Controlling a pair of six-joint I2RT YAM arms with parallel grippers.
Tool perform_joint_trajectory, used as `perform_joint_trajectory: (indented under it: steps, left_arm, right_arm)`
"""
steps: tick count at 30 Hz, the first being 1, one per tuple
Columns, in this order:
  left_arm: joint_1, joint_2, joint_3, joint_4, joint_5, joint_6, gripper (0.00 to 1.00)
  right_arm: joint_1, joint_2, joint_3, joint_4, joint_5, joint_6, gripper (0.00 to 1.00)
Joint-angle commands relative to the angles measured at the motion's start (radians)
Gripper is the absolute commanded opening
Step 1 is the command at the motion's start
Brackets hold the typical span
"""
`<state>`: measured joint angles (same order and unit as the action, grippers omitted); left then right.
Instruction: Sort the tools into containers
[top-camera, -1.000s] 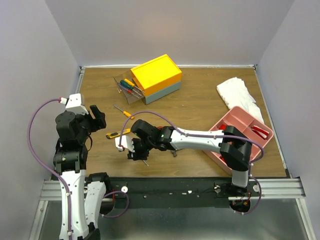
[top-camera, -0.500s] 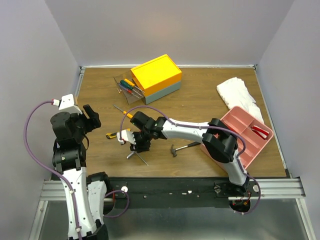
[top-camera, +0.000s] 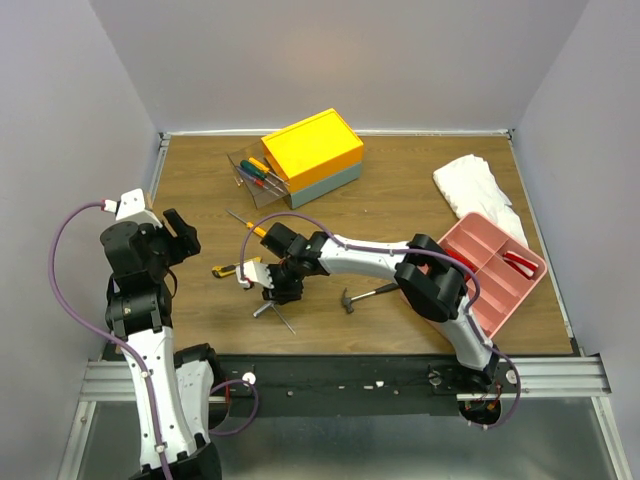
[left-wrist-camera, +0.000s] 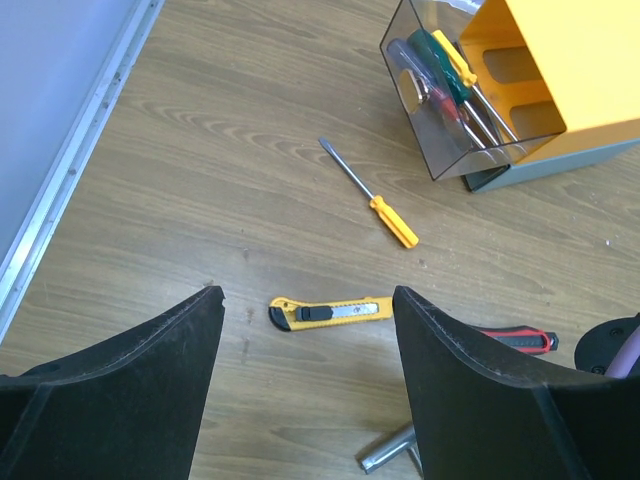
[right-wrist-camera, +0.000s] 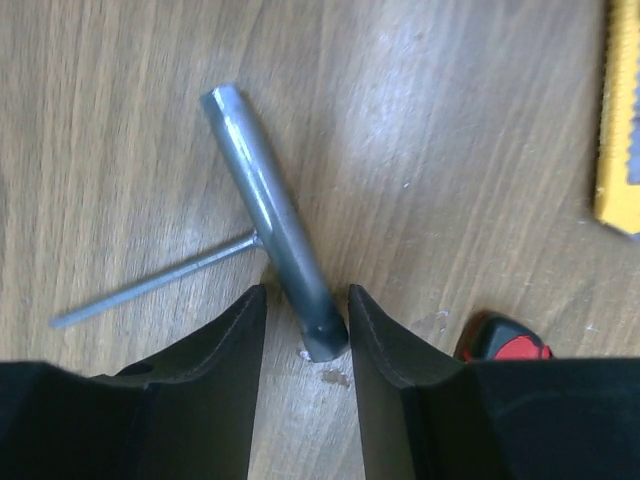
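Observation:
A silver T-shaped wrench (right-wrist-camera: 275, 225) lies on the wooden table, also seen from above (top-camera: 268, 310). My right gripper (right-wrist-camera: 307, 295) is open. It straddles the near end of the wrench's thick shaft, with a gap on the left side. A red utility knife (right-wrist-camera: 505, 345) lies just right of it. A yellow utility knife (left-wrist-camera: 335, 312) and an orange-handled screwdriver (left-wrist-camera: 375, 200) lie loose in front of my left gripper (left-wrist-camera: 308, 292). That gripper hovers wide open and holds nothing. The yellow-topped container (top-camera: 312, 150) has one clear drawer (left-wrist-camera: 450, 110) pulled out, with screwdrivers in it. A black-handled hammer (top-camera: 365, 294) lies under the right arm.
A pink divided tray (top-camera: 490, 268) at the right holds a red-handled tool (top-camera: 520, 262). A white cloth (top-camera: 478, 185) lies behind the tray. The left wall rail (left-wrist-camera: 90, 130) runs close to my left gripper.
My right gripper has moved a little away from the near edge and settled over the wrench's end, and its jaws have narrowed slightly. The left arm has shifted slightly left.

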<state>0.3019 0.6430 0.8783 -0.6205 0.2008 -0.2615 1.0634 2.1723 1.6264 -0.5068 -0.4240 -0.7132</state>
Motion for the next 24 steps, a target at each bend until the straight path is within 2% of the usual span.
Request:
perform_joint_trajectory:
  steps: [1, 4, 5, 8, 11, 15, 16, 19, 24]
  left_arm:
    - [0.013, 0.006, -0.016, 0.031, 0.040, -0.027, 0.78]
    - [0.013, 0.009, -0.018, 0.036, 0.045, -0.030, 0.78]
    - [0.014, 0.009, -0.018, 0.035, 0.045, -0.028, 0.78]
    - [0.013, 0.010, -0.019, 0.031, 0.048, -0.033, 0.77]
    - [0.013, 0.017, -0.015, 0.036, 0.054, -0.038, 0.77]
    - [0.009, 0.032, 0.011, 0.054, 0.057, -0.045, 0.77]
    - [0.003, 0.037, 0.017, 0.057, 0.060, -0.047, 0.77]
    - [-0.006, 0.049, 0.045, 0.056, 0.060, -0.044, 0.77]
    - [-0.015, 0.057, 0.054, 0.028, 0.114, 0.010, 0.76]
  right_arm:
    - [0.007, 0.026, -0.022, -0.062, 0.014, -0.075, 0.43]
    - [0.006, 0.035, -0.026, -0.076, 0.047, -0.078, 0.31]
    - [0.007, 0.020, -0.033, -0.070, 0.048, -0.077, 0.24]
    - [0.007, -0.037, -0.068, -0.032, 0.051, -0.060, 0.12]
    - [0.006, -0.123, -0.048, -0.027, 0.048, -0.020, 0.06]
    - [-0.016, -0.226, 0.013, 0.003, 0.066, 0.107, 0.01]
    - [-0.023, -0.262, 0.024, 0.029, 0.100, 0.198, 0.01]
    - [-0.054, -0.296, 0.078, 0.123, 0.195, 0.323, 0.01]
    - [-0.103, -0.249, 0.171, 0.304, 0.349, 0.351, 0.01]
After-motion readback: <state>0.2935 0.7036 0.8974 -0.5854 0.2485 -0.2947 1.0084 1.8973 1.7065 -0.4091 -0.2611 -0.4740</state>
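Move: The T-handle wrench lies in reach of the right hand, one end of its handle between the open fingers, its middle about 2 cm left, 2 cm back and 1 cm below. From this hand the yellow cutter is some 11 cm left and 7 cm ahead, the red cutter about 6 cm right and 8 cm ahead, and the open drawer roughly 27 cm ahead and 5 cm left. From the left hand the wrench is about 18 cm right, 6 cm back and 24 cm below. The right hand settles almost in place at table height, shifting only 1 to 2 cm to its right as its half-open fingers shut and pinch the end of the wrench's handle. Then it pulls away ever faster, up about 18 cm off the table and, late on, some 6 cm forward towards the open drawer, keeping the pinch while the wrist turns clockwise and tips its left side up, each by about 20 degrees. ##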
